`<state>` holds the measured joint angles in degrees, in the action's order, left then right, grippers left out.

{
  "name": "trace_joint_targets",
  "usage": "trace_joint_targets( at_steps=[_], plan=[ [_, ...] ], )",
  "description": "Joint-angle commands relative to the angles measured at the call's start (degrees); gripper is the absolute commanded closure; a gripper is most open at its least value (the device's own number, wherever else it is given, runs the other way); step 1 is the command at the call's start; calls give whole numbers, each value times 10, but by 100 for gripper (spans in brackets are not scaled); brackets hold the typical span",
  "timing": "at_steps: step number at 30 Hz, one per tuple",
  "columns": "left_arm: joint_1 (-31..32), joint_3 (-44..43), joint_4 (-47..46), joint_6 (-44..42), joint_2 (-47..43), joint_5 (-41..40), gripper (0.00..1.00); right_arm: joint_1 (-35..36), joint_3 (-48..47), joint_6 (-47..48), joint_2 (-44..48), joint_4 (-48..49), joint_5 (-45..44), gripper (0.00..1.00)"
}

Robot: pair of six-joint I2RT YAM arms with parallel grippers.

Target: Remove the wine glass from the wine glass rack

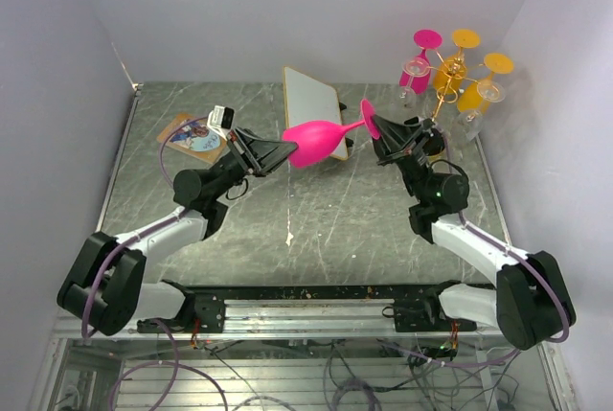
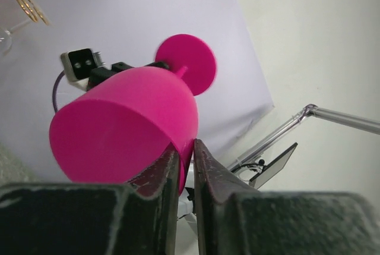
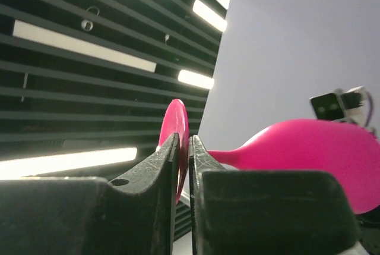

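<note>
A bright pink wine glass hangs sideways in the air above the middle of the table, held between both arms. My left gripper is shut on the rim of its bowl, one finger inside and one outside. My right gripper is shut on the glass's round foot, the disc edge-on between the fingers. The stem and bowl reach away to the right in the right wrist view. The gold wire wine glass rack stands at the back right, apart from the held glass.
Pink, orange and clear glasses hang on the rack's arms, close behind my right gripper. A white board lies at the back centre. A printed card lies back left, under the left arm. Walls close in the table on three sides.
</note>
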<state>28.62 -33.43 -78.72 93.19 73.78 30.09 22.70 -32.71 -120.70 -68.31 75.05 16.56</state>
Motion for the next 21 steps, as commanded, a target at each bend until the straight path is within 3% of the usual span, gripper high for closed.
trace_joint_targets(
  at_steps=[1,3,6,8,9,12,16,21],
  plan=[
    [4,13,-64,2,-11,9,84,2,43,-22,7,-17,-31,85],
    [4,31,-17,-24,-29,4,91,-4,68,24,31,-90,-32,73],
    [2,57,99,-78,-72,-5,93,-17,117,102,72,-201,-44,55],
    [1,61,220,-133,-108,-7,93,-32,145,161,101,-286,-46,47],
    [1,58,323,-174,-133,-14,93,-41,161,193,116,-324,-48,43],
    [1,25,563,-278,-190,-44,93,-81,179,313,165,-479,-54,38],
    [1,-66,895,-419,-242,-155,93,-131,135,500,222,-703,-99,33],
    [1,-175,1148,-544,-236,-280,93,-137,12,699,239,-903,-242,27]
  ],
)
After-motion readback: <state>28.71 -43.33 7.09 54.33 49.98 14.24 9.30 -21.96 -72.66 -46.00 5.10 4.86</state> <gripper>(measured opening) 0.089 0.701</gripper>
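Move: The wine glass lies nearly level between the hands: from the left hand, with the bowl's rim already between its fingers, the glass's middle is about 8 cm right, 2 cm ahead and 2 cm up. The whiteboard stands some 32 cm ahead of that hand, 6 cm right and 29 cm lower. From the right hand, still pinching the foot, the glass's middle is about 8 cm left, 2 cm back and 2 cm down; the rack is some 28 cm ahead, 22 cm right and 26 cm lower. The left hand nips shut on the bowl's rim, nearly in place, then keeps its pinch and carries the glass down about 11 cm, veering left late as its wrist swings some 50 degrees from pointing up and right to forward-right and slightly down. Meanwhile the right hand opens wide, lets go of the foot and drops fast, about 26 cm, then also drawing away to the right, its wrist turning from up-left to point forward and a little down. ##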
